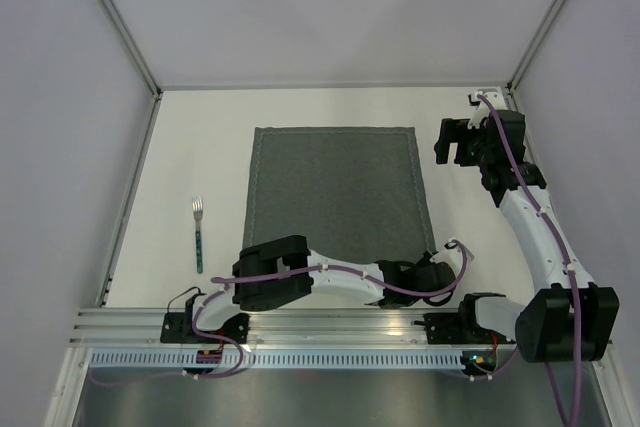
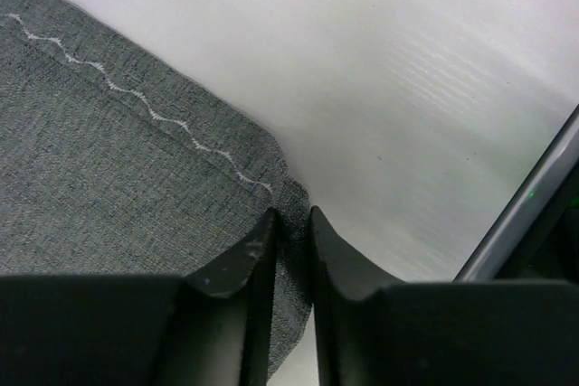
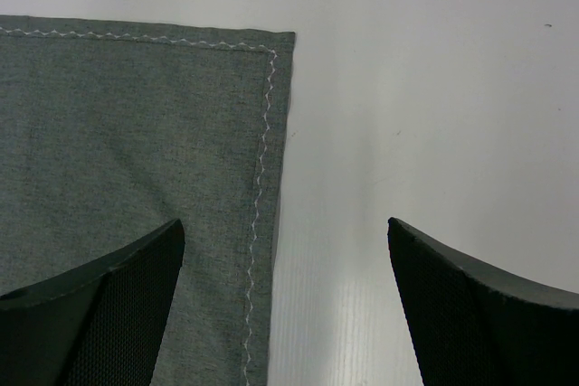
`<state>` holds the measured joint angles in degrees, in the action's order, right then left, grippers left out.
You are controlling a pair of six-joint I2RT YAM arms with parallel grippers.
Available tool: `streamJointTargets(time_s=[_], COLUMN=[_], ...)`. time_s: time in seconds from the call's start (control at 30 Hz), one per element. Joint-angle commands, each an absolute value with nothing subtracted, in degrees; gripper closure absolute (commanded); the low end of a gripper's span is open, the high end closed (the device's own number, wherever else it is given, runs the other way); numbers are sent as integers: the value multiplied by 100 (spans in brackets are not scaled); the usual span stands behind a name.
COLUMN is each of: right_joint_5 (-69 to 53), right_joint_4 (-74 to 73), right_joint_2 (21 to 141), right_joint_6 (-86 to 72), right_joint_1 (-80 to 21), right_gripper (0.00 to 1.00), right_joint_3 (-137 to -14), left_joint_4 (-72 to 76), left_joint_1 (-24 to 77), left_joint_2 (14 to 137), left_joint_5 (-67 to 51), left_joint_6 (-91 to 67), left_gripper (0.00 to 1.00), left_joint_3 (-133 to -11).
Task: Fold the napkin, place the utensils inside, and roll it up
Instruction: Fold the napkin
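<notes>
The dark grey napkin (image 1: pixel 335 187) lies flat on the white table, its hem stitched in a lighter zigzag. My left gripper (image 1: pixel 438 259) reaches across to the napkin's near right corner. In the left wrist view that corner of the napkin (image 2: pixel 109 160) is pinched between the narrow jaws of the left gripper (image 2: pixel 292 223). My right gripper (image 1: pixel 455 142) hovers open by the far right corner. In its wrist view the napkin (image 3: pixel 136 151) lies under its left finger and bare table under the right gripper (image 3: pixel 285 228). A teal-handled fork (image 1: pixel 198 235) lies left of the napkin.
An aluminium rail (image 1: pixel 330 322) carrying the arm bases runs along the near table edge, and it shows close to the pinched corner (image 2: pixel 525 214). White walls with metal posts (image 1: pixel 120 22) enclose the table on three sides.
</notes>
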<state>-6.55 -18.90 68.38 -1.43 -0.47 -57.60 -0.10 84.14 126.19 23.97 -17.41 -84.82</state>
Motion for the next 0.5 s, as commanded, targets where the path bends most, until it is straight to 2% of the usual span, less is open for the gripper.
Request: streamJointTargets(time_s=[0.0,0.17,0.47], right_joint_5=[-510,-527,-597], right_joint_4=[-1960,-1960,-1995], right_joint_2=[6812,6847,6899], right_joint_6=[-141,-132,-123], right_joint_1=[-44,-44,-44], right_gripper=[2,2,2], right_joint_3=[-6003,-6003,-6003], left_joint_4=[35,35,35], left_joint_1=[8464,8464,8095], left_joint_2=[12630,12191,11348], left_joint_5=[2566,2418,1513], left_joint_6=[-1547,-1547,-2074], left_gripper=[76,97,98], left_joint_3=[-8526,-8376,-8025])
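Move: The napkin's near right corner is already between the left fingertips, within about 1 cm of the left hand point. From there the near left corner lies some 47 cm to the left, level fore and aft; the far right corner about 46 cm straight ahead; the table's near edge roughly 5 cm back, straight behind. From the right hand, the near right corner lies about 25 cm back, 5 cm left and 20 cm below. Shut the half-closed left gripper onto the napkin's near right corner, staying low until the fingertips pinch the cloth. Then, keeping that pinch, raise the corner about 3 cm, starting slowly and quickening, while easing it roughly 1 cm to the left; leave the wrist nearly as it is. ##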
